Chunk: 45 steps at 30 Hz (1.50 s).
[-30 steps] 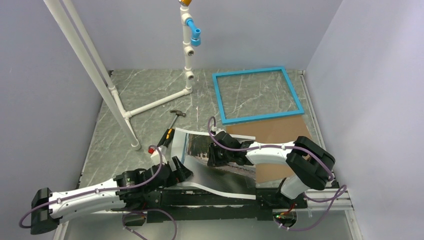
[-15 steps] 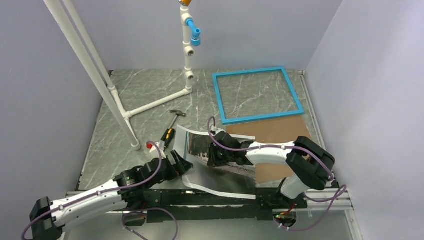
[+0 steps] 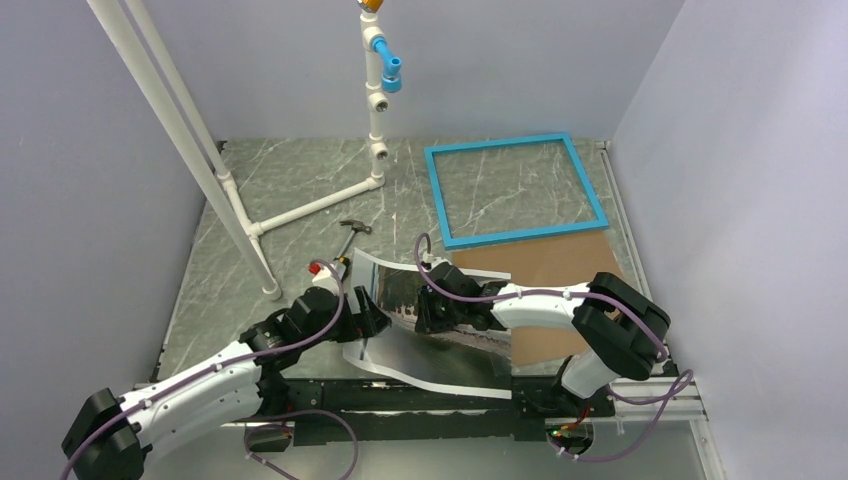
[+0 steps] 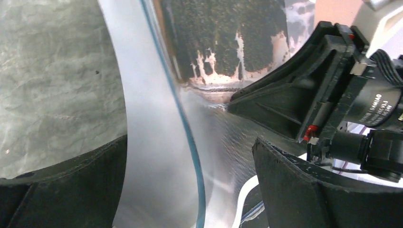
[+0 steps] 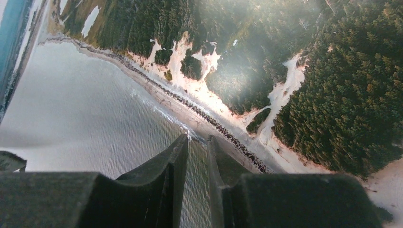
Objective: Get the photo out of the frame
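The photo [image 3: 440, 350] lies out of the frame, a glossy sheet with a white border near the table's front; its left edge curls upward. My right gripper [image 3: 425, 305] stands on its middle, fingers only slightly open, tips pressing on the shoreline of the picture [image 5: 197, 138] with nothing between them. My left gripper [image 3: 365, 318] is wide open at the curled left edge [image 4: 152, 118], one finger [image 4: 62, 190] outside the sheet and the other [image 4: 309, 190] over its picture side. The turquoise frame [image 3: 436, 197] lies empty at the back right.
A brown backing board [image 3: 560, 265] lies flat between the frame and my right arm. A small hammer [image 3: 352, 232] rests just behind the photo. A white pipe stand [image 3: 300, 208] with slanted poles fills the back left.
My left arm has swung forward, bringing its open gripper up to the photo's curled left edge. The right gripper and the photo have stayed put.
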Each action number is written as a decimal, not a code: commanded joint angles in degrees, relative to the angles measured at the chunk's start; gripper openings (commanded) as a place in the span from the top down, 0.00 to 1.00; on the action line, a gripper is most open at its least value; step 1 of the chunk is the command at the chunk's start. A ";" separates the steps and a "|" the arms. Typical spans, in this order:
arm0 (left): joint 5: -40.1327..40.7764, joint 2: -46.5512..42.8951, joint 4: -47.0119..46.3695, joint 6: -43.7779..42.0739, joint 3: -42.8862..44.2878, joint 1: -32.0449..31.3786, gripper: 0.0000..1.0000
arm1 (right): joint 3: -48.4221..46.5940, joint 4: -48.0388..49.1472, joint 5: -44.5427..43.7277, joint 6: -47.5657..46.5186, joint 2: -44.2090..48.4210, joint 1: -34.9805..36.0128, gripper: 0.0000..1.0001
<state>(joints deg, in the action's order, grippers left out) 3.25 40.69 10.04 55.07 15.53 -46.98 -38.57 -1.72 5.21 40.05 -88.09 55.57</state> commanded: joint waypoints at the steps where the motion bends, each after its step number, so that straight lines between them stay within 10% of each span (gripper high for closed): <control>1: -5.89 0.41 -3.46 -5.46 2.26 1.40 0.01 | 1.18 -7.64 -1.79 -2.06 -2.26 0.06 0.75; 10: -7.75 -6.01 7.70 -2.09 2.36 2.12 0.06 | -0.38 -8.28 -1.06 -2.48 -2.77 0.08 0.76; 27: -5.37 -2.41 8.81 0.90 1.00 2.49 0.65 | -0.30 -9.90 -1.87 -2.15 0.51 0.05 0.76; 36: -3.40 -4.85 16.57 -2.37 4.43 2.51 0.66 | -0.36 -10.85 -2.68 -2.22 2.11 0.06 0.76; 45: -5.49 -4.67 12.73 -1.82 3.44 2.50 0.94 | 0.47 -11.78 -2.87 -1.91 4.56 0.15 0.76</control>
<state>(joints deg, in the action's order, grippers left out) -1.87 37.26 24.08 54.08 18.24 -44.66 -39.55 -9.85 4.38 38.98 -85.80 55.59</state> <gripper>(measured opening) 0.101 0.244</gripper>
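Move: The photo's near left edge, bowed up between the left hand's open fingers, lies about 2 cm back, 3 cm left and 2 cm below that hand. The right gripper, on the photo, is some 11 cm to its right and 1 cm back; the hammer lies roughly 13 cm ahead and 6 cm left. From the right hand, that edge is about 14 cm left and 1 cm back. Drawing back and left some 3 cm, left fingers pinch the photo's edge; right hand slides 2 cm right. ##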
